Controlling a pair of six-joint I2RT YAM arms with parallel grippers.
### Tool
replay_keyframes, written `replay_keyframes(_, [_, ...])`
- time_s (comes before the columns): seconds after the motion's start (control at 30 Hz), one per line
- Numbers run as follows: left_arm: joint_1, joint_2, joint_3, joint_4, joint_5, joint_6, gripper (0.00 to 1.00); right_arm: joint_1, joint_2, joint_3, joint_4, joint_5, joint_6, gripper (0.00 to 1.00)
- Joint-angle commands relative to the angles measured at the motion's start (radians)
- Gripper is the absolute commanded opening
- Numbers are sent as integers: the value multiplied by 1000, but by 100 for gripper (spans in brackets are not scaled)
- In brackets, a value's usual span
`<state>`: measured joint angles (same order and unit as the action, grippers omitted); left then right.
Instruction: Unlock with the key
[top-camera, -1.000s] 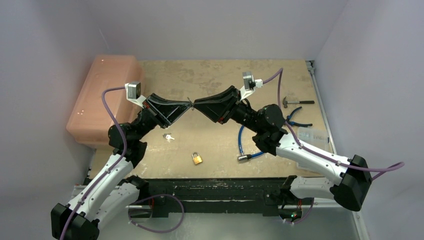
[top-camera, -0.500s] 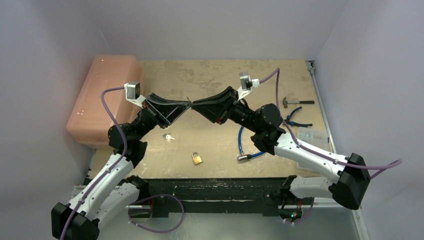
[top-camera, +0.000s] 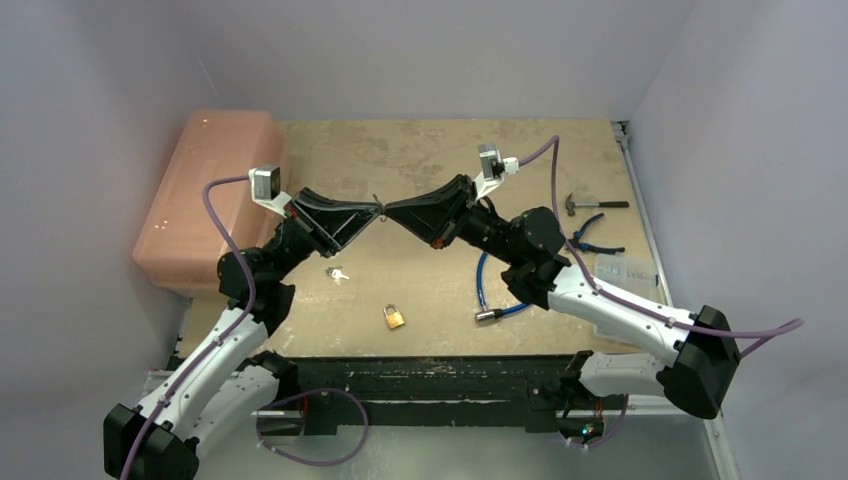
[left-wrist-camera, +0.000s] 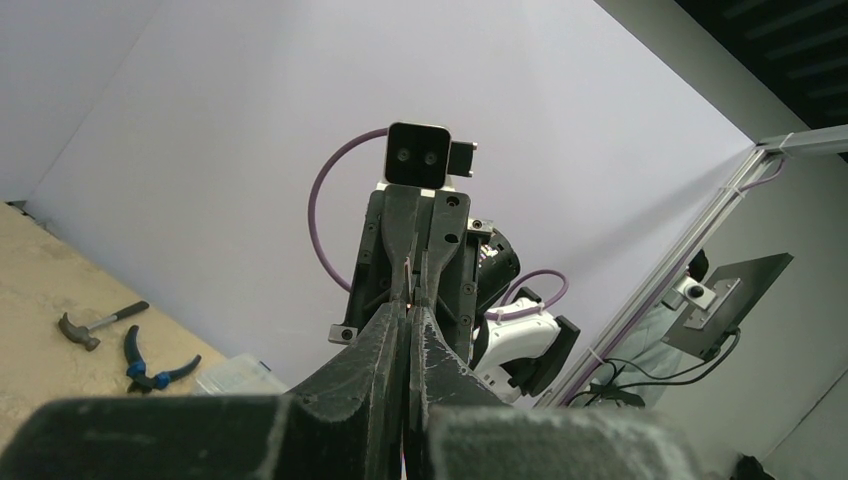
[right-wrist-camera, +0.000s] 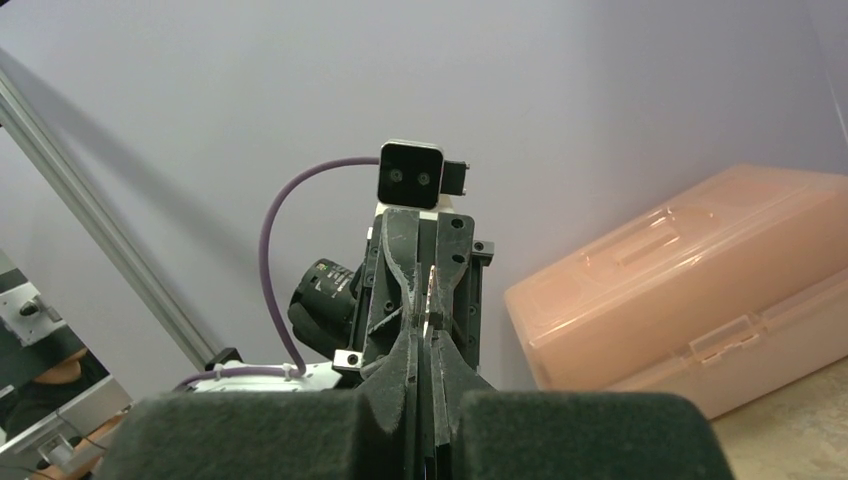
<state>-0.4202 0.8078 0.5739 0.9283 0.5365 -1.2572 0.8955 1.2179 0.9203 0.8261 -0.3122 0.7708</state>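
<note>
A small silver key (top-camera: 381, 206) hangs in mid-air between my two grippers, which meet tip to tip above the middle of the table. My left gripper (top-camera: 377, 210) is shut on the key from the left. The right gripper (top-camera: 388, 209) is shut on it from the right. Seen edge-on, the key (left-wrist-camera: 407, 275) is a thin sliver above the left gripper (left-wrist-camera: 411, 308) in the left wrist view. It shows the same way (right-wrist-camera: 430, 292) above the right gripper (right-wrist-camera: 424, 330) in the right wrist view. The brass padlock (top-camera: 394, 317) lies on the table near the front edge, below both grippers.
Another small key bunch (top-camera: 337, 273) lies on the board left of the padlock. A pink plastic box (top-camera: 205, 190) stands at the left. A blue cable (top-camera: 490, 295), a hammer (top-camera: 585, 204), pliers (top-camera: 592, 235) and a clear case (top-camera: 625, 270) lie at the right.
The right gripper has closed its jaws onto the key and its arm has shifted slightly left. The left arm has stayed still with the key.
</note>
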Motion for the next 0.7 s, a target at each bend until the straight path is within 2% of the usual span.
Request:
replay_keyframes(0.0, [-3,-2,-11,48,10,-9,0,0,5,34,34,-31,-1,0])
replay_keyframes(0.1, [-3,-4,-10,35,12,-4,0,0,-2,26,27,-31,-1,0])
replay_keyframes(0.5, [-3,-78,59,-230,23,151,49,0,-100,-59,-55,1,-32,0])
replay_keyframes(0.67, [-3,-126,81,-376,19,231,61,0,-145,-89,-105,21,-47,0])
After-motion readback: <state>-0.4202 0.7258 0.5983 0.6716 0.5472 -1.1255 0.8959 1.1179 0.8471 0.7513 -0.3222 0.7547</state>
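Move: Straight below the fingertips of both hands, some 41 cm down and perhaps 1 cm farther out, lies the padlock. The key is pinched in both hands' tips. From the left hand, the spare keys lie on the table about 12 cm to its left and 11 cm ahead. The blue lock's barrel sits roughly 19 cm to the right of the right hand and 2 cm ahead of it. Opening its fingers from shut to a bit over half, the left hand lets go of the key, sinking about 2 cm as its fingers tip slightly downward. The right hand keeps its pinch on the key and draws it back, to the right and down in equal parts, about 2.5 cm in all, away from the left hand. ##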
